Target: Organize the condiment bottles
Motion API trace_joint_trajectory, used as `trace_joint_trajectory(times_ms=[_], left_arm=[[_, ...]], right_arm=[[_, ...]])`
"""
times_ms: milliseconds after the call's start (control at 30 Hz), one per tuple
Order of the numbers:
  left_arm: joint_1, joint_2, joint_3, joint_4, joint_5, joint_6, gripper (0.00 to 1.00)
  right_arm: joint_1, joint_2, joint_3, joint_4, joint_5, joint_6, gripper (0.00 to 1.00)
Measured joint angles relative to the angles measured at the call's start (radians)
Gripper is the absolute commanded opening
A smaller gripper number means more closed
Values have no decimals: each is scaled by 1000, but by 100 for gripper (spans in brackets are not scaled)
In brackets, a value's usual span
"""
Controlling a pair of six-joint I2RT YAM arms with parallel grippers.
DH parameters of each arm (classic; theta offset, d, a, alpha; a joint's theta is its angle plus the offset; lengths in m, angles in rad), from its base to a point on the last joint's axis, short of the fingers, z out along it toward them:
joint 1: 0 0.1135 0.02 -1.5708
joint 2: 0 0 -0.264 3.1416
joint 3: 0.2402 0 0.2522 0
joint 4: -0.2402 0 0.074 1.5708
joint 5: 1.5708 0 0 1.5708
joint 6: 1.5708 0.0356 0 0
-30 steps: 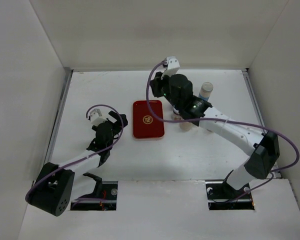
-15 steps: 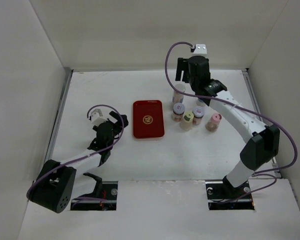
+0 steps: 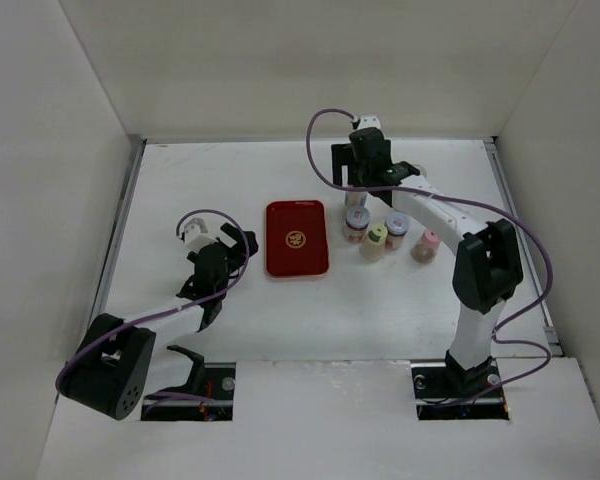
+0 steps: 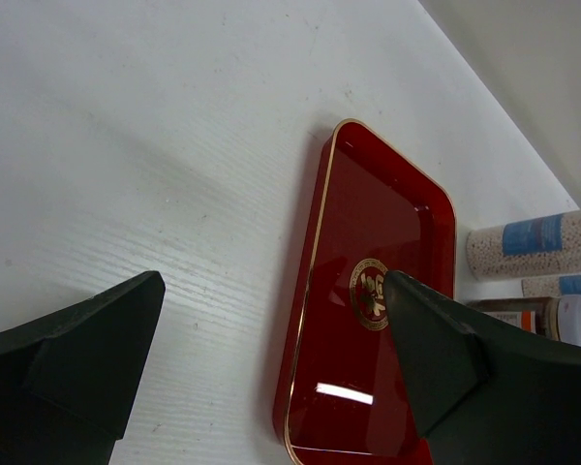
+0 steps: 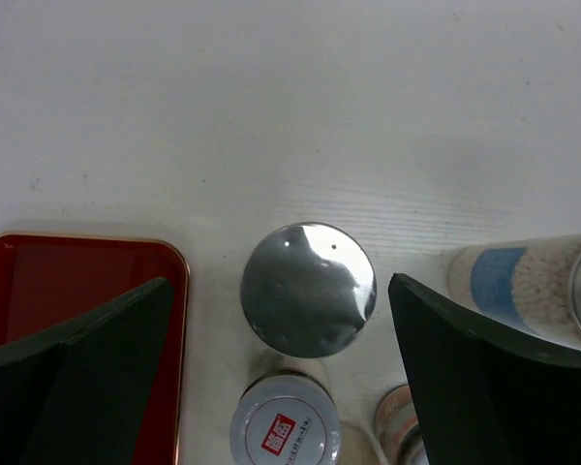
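Note:
Several condiment bottles stand in a cluster right of the red tray (image 3: pixel 297 238). Their caps are white (image 3: pixel 357 221), yellow (image 3: pixel 377 238), silver-white (image 3: pixel 397 226) and pink (image 3: pixel 429 241). My right gripper (image 3: pixel 359 178) hangs open over the cluster's far end. In the right wrist view the right gripper (image 5: pixel 281 281) straddles a silver-capped bottle (image 5: pixel 308 289), and both fingers stand clear of it. A white-capped bottle (image 5: pixel 284 431) is just in front and a blue-labelled bottle (image 5: pixel 518 286) to the right. My left gripper (image 3: pixel 220 250) is open and empty, low over the table left of the tray (image 4: pixel 378 223).
White walls enclose the table on three sides. The tray's gold-rimmed edge (image 5: pixel 179 291) lies close to the right gripper's left finger. Blue-labelled bottles (image 4: pixel 537 242) show beyond the tray in the left wrist view.
My right gripper has gone from shut to wide open, coming down over the silver-capped bottle at the cluster's far end; its wrist has swung back. The left arm has hardly moved.

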Motion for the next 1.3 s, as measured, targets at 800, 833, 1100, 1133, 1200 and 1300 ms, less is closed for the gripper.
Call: trace_joint_trajectory(times_ms=[800, 833, 1100, 1133, 1200, 1300], left_arm=[[1, 6, 0, 2, 8, 0, 100], [1, 6, 0, 2, 8, 0, 100], [1, 5, 0, 2, 11, 0, 100], [1, 5, 0, 2, 11, 0, 100], [1, 5, 0, 2, 12, 0, 100], [5, 6, 0, 3, 14, 0, 100]], right_arm=[[-26, 114, 96, -62, 0, -22, 80], [-26, 114, 102, -65, 1, -25, 80], [-26, 116, 96, -73, 5, -26, 76], [-26, 116, 93, -72, 5, -27, 73], [-26, 116, 89, -73, 4, -29, 60], [-25, 116, 88, -70, 3, -19, 46]])
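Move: The tall silver-lidded bottle stands nearly under the right hand, about 2 cm ahead and 1 cm to its right, its middle some 9 cm below. The purple-lidded jar is close behind it, about 8 cm nearer the base. The blue-labelled bottle stands level with it, 14 cm farther right. The red tray lies about 17 cm left and 8 cm back from the hand. From the left hand, the silver-lidded bottle is roughly 31 cm right, 16 cm ahead and about level in height. The right hand's fingers come to pinch the silver-lidded bottle at its top, one on each side. The hand sinks about 3.5 cm around it and eases forward about 1.5 cm, with only a slight downward tip of the wrist. The wide-open fingers close partway, reopen a little as the hand rises briefly, then sink and close again to roughly two-thirds open. ##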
